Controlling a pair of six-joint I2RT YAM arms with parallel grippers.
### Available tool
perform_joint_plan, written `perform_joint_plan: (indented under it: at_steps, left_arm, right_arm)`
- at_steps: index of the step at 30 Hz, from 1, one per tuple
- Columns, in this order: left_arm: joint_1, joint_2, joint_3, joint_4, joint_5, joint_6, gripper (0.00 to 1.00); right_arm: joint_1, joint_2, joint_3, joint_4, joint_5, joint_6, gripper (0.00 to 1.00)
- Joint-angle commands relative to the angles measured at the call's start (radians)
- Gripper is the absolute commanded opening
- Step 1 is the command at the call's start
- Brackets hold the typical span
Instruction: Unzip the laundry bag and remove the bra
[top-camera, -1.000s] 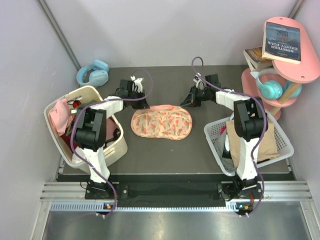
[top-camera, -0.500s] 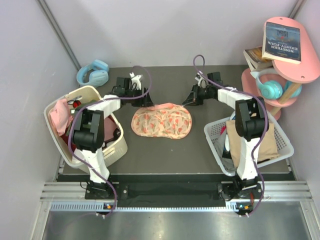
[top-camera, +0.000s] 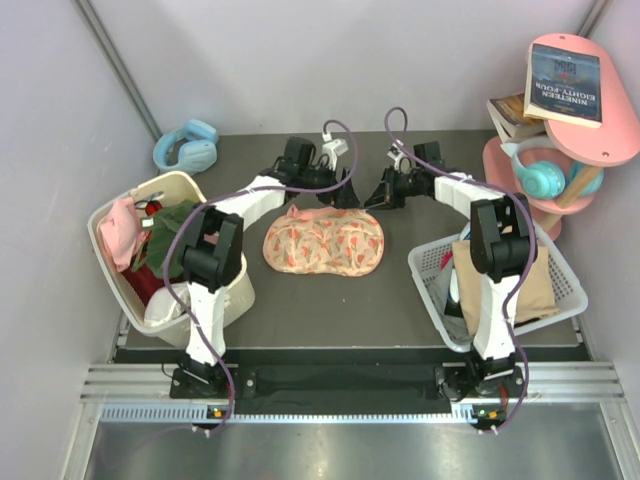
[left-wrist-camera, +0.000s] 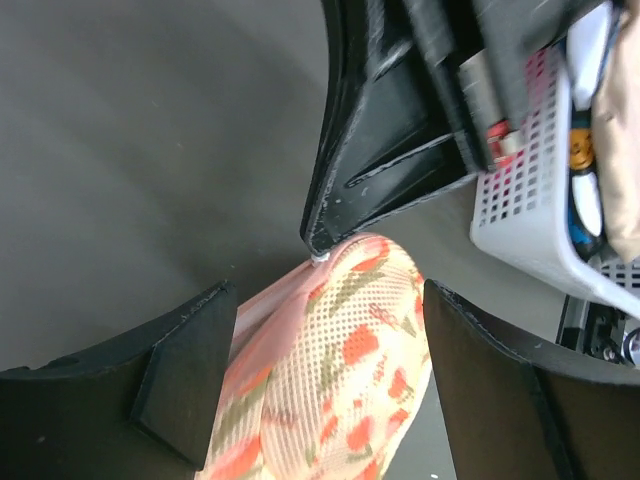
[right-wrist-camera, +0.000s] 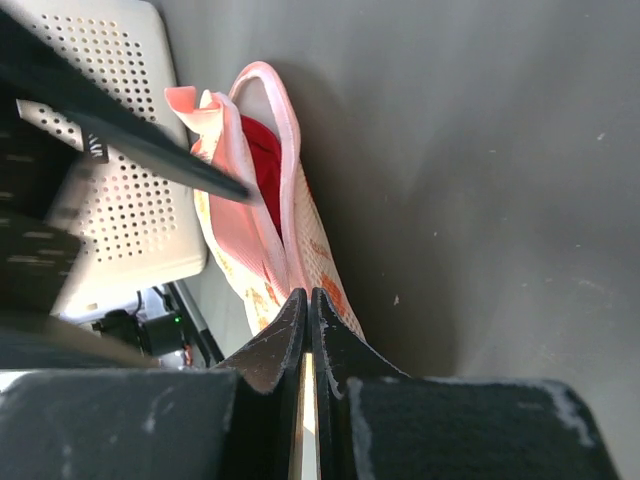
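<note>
The laundry bag (top-camera: 323, 243), cream mesh with orange print and pink trim, lies flat mid-table. My right gripper (top-camera: 376, 196) sits at its back right end, shut on the pink zip trim (right-wrist-camera: 290, 215). The zip stands partly open toward the bag's left end, and the deep red bra (right-wrist-camera: 262, 160) shows inside the gap. My left gripper (top-camera: 338, 190) hovers just left of the right one, open, its fingers astride the bag's right lobe (left-wrist-camera: 340, 370) without touching it. In the left wrist view the right gripper's fingertips (left-wrist-camera: 318, 236) meet the bag's end.
A cream basket (top-camera: 180, 180) with pink and green clothes stands left. A white mesh basket (top-camera: 425, 270) with tan fabric stands right. Blue headphones (top-camera: 187, 146) lie at the back left. A pink shelf (top-camera: 590, 150) with books stands at the back right.
My left gripper has let go and opened, and its arm has swung right from the bag's left end to beside the right gripper. The right gripper has stayed shut in place.
</note>
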Motion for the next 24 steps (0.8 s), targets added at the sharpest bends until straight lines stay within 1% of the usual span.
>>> perform_joint_plan:
  at_steps: [1, 3, 6, 9, 10, 11, 13, 14, 15, 16, 18, 24]
  left_arm:
    - [-0.015, 0.058, 0.035, -0.021, 0.047, 0.004, 0.79]
    - [-0.018, 0.068, 0.012, -0.016, 0.035, 0.007, 0.79]
    - [-0.017, 0.074, -0.021, 0.004, 0.033, -0.011, 0.76]
    - [-0.018, 0.070, -0.052, 0.021, 0.026, -0.030, 0.63]
    - [-0.017, 0.067, -0.057, 0.021, 0.022, -0.031, 0.55]
    - [-0.017, 0.061, -0.061, 0.022, 0.013, -0.042, 0.34]
    - [-0.018, 0.053, -0.077, 0.022, 0.001, -0.054, 0.18]
    - [-0.018, 0.044, -0.081, 0.022, -0.013, -0.066, 0.07]
    - [-0.018, 0.038, -0.089, 0.022, -0.022, -0.071, 0.02]
    - [-0.018, 0.035, -0.090, 0.012, -0.030, -0.076, 0.00]
    - [-0.017, 0.022, -0.090, 0.002, -0.057, -0.079, 0.00]
    - [-0.006, -0.008, -0.107, 0.033, -0.097, -0.132, 0.00]
  right_arm:
    - [0.016, -0.017, 0.038, 0.050, -0.038, 0.010, 0.00]
    - [0.016, -0.017, 0.036, 0.055, -0.041, 0.015, 0.00]
    - [0.021, -0.019, 0.035, 0.059, -0.042, 0.019, 0.00]
    - [0.022, -0.019, 0.030, 0.075, -0.045, 0.029, 0.00]
    - [0.022, -0.020, 0.026, 0.090, -0.045, 0.039, 0.00]
    - [0.022, -0.017, 0.024, 0.099, -0.044, 0.047, 0.00]
    - [0.022, -0.017, 0.013, 0.128, -0.041, 0.076, 0.00]
    - [0.022, -0.017, 0.010, 0.142, -0.039, 0.085, 0.00]
    - [0.024, -0.020, 0.001, 0.157, -0.036, 0.099, 0.00]
    - [0.024, -0.020, -0.010, 0.179, -0.035, 0.116, 0.00]
    - [0.022, -0.023, -0.011, 0.181, -0.032, 0.124, 0.00]
    - [0.024, 0.007, 0.024, 0.109, -0.032, 0.093, 0.00]
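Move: The bag's zip edge that the left fingers are about to shut on lies about 6 cm below the open left hand and 2 cm back, neither left nor right. The right fingertips, holding the zip end, are some 4 cm to the left hand's right, 2 cm back and 6 below. The mouth showing red cloth lies about 10 cm left, 3 back, 8 below. From the right hand, that edge is roughly 3 cm left, 1 back and 1 below. Straight down about 6 cm and a little back, the open left hand drops onto the laundry bag's zip edge beside the right fingertips, tipping its fingers some 10 degrees steeper, then stops and shuts fully, pinching the gathered fabric. The right hand keeps its closed hold on the zip end, easing left about 1 cm. ##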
